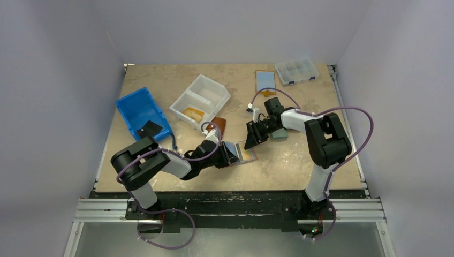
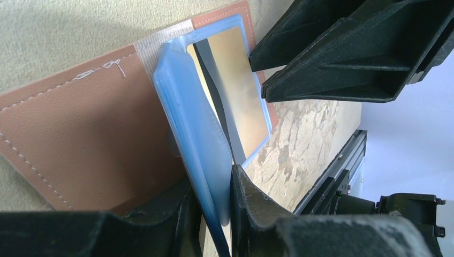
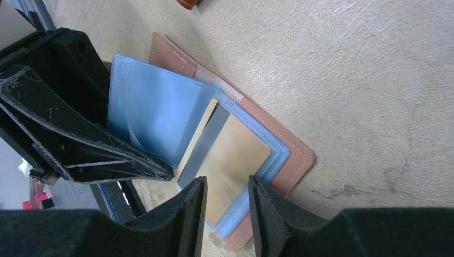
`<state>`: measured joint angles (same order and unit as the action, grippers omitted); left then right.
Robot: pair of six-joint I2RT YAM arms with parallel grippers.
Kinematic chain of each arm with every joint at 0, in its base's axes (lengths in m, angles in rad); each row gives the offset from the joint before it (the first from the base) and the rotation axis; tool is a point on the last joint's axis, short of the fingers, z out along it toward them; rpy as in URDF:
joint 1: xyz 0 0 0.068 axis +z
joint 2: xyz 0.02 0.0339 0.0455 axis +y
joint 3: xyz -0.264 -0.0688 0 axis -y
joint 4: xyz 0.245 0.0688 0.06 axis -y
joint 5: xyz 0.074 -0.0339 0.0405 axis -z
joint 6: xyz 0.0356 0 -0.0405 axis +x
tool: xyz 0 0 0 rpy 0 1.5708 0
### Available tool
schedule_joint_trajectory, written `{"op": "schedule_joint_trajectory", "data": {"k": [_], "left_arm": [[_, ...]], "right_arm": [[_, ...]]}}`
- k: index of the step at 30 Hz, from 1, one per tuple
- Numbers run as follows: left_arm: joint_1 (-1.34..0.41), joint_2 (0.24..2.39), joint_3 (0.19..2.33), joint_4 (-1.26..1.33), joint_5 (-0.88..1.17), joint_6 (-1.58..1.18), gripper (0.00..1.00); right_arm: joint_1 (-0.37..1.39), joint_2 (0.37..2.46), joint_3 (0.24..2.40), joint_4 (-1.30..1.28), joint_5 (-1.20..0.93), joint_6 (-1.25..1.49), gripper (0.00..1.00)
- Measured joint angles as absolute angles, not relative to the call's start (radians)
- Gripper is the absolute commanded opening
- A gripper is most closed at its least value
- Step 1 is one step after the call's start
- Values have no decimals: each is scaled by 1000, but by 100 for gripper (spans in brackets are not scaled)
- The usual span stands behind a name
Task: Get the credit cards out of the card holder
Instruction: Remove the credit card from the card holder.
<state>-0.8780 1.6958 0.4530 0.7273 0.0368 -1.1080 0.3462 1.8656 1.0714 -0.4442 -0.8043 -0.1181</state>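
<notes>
The card holder [image 1: 247, 156] lies open on the table, brown leather [image 2: 80, 134] with blue plastic sleeves. My left gripper [image 2: 214, 210] is shut on a raised blue sleeve leaf [image 2: 187, 123], holding it up off the pages beneath. In the exposed sleeve lies a gold credit card [image 3: 230, 155] with a dark stripe, also in the left wrist view [image 2: 235, 91]. My right gripper [image 3: 227, 184] hovers open just above that card's near end, one finger on each side. From above, the right gripper [image 1: 251, 140] sits just right of the left gripper [image 1: 231, 152].
A blue bin [image 1: 142, 110] and a white divided bin [image 1: 201, 99] stand at the back left. A clear compartment box [image 1: 297, 70] and a flat light-blue rectangle [image 1: 265, 80] lie at the back. A brown object [image 1: 219, 126] sits behind the left gripper.
</notes>
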Motion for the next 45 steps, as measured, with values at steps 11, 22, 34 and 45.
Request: {"op": "schedule_joint_trajectory", "data": {"k": [11,22,34,45], "left_arm": [[-872,1713,453,761,57,-1108,29],[-871,1721,453,783,75,-1108,32],[-862,1674,429,762,61,-1112,48],[-852,1488,407,509,-42,-1098,53]], "right_arm": [[344,1885,1074,-422,-797,-89,25],[342,1899,1077,-402,-796,-85,9],[355,1899,1080,-401,-742,-52,12],[373,1905,1083,-401,-742,-37,12]]}}
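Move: The gold card in the opened pink card holder lies just under the right hand, its middle some 2 cm back, 1 cm to the left and 2 cm lower. The blue sleeve flap stands about 7 cm to that hand's left and 2 cm back. The brown card holder is roughly 7 cm ahead and 13 cm left of the right hand. From the left hand, the card lies about 3 cm ahead, 5 cm right and slightly lower. The gold card gets the right hand's tips at its right-hand edge: that hand sinks about 1.5 cm, first edging forward, then slightly left and back, while its parted fingers close almost shut. The left hand starts with the blue flap pinched, spreads its fingers to free it, then backs off some 4 cm to the left and 1 cm up, away from the card. ##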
